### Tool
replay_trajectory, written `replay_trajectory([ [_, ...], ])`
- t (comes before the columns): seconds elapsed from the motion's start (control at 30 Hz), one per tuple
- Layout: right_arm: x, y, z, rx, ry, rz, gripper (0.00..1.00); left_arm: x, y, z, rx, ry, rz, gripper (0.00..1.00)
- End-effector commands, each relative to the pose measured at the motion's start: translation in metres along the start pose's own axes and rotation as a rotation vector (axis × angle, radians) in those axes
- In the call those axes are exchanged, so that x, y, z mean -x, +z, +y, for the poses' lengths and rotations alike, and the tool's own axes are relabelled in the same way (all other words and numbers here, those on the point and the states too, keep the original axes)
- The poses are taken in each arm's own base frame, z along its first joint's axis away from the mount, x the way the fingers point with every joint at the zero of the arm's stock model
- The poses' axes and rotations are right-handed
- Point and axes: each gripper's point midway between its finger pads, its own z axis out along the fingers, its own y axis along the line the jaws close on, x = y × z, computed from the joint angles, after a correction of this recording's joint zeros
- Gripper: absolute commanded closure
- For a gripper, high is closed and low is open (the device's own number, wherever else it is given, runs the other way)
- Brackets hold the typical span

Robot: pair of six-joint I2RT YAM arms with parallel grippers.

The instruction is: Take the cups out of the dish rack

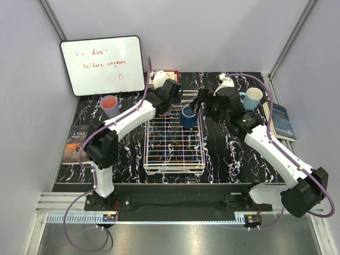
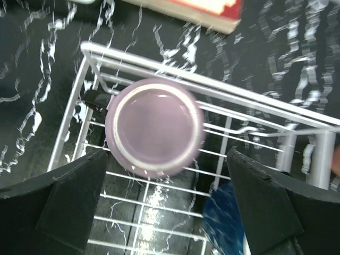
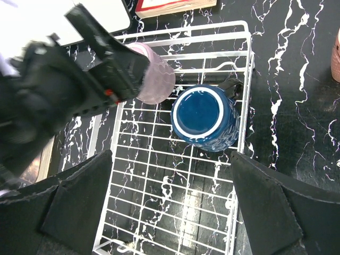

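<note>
The white wire dish rack [image 1: 174,159] lies mid-table. A lavender cup [image 2: 155,127] stands upside down in its far left corner. My left gripper [image 2: 167,196] is open just above it, with the jaws wide on either side and not touching. In the right wrist view the left gripper [image 3: 122,74] partly hides this cup [image 3: 159,82]. A dark blue mug [image 3: 204,117] stands upside down in the rack's far right part; it also shows in the top view [image 1: 187,117]. My right gripper [image 3: 170,207] is open and empty above the rack, near the mug [image 1: 202,103].
A salmon pink cup [image 1: 109,106] stands left of the rack and a light blue cup [image 1: 253,98] at the far right. Another pinkish cup [image 3: 336,56] shows right of the rack. A whiteboard [image 1: 103,64] leans at the back left. Books lie at left [image 1: 74,141], right [image 1: 281,119] and back [image 1: 171,74].
</note>
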Motion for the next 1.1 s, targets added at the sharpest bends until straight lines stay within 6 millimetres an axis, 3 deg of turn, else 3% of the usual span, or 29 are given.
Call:
replay_trajectory([
  [0.0, 0.017, -0.016, 0.012, 0.046, 0.012, -0.07, 0.0, 0.055, -0.047, -0.016, -0.074, -0.008, -0.14, 0.01],
  [0.13, 0.019, -0.022, 0.011, 0.043, 0.008, -0.077, 0.0, 0.043, -0.068, -0.041, -0.169, 0.1, -0.107, 0.01],
  [0.23, 0.021, -0.025, 0.01, 0.041, 0.01, -0.08, 0.0, 0.022, -0.074, -0.053, -0.222, 0.176, -0.027, 0.01],
  [0.37, 0.021, -0.027, 0.01, 0.043, 0.012, -0.08, 0.0, -0.006, -0.074, -0.067, -0.289, 0.246, 0.052, 0.01],
  [0.67, 0.016, -0.025, 0.009, 0.04, 0.016, -0.068, 0.01, -0.043, -0.065, -0.084, -0.355, 0.343, 0.152, 0.01],
  [1.07, 0.013, -0.024, 0.007, 0.036, 0.018, -0.06, 0.0, -0.057, -0.066, -0.101, -0.422, 0.401, 0.188, 0.01],
])
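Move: The blue cup is about 10 cm to the left hand's right, 3 cm back from it and 7 cm lower. The mauve cup stands in the same rack, some 4 cm ahead of that hand, 1 cm left and 7 cm below, and the red book lies past the rack, roughly 16 cm ahead, 1 cm left and 13 cm down. From the right hand, the blue cup is about 8 cm ahead, 2 cm left and 18 cm below. Touching neither cup at the end, the empty left hand heads from the mauve cup to the blue one: it rises about 5 cm, swings some 10 cm right and 6 cm back, then sinks to roughly its starting height, short of the blue cup. The wrist turns about 30 degrees clockwise and tips slightly down; the fingers stay wide open. ##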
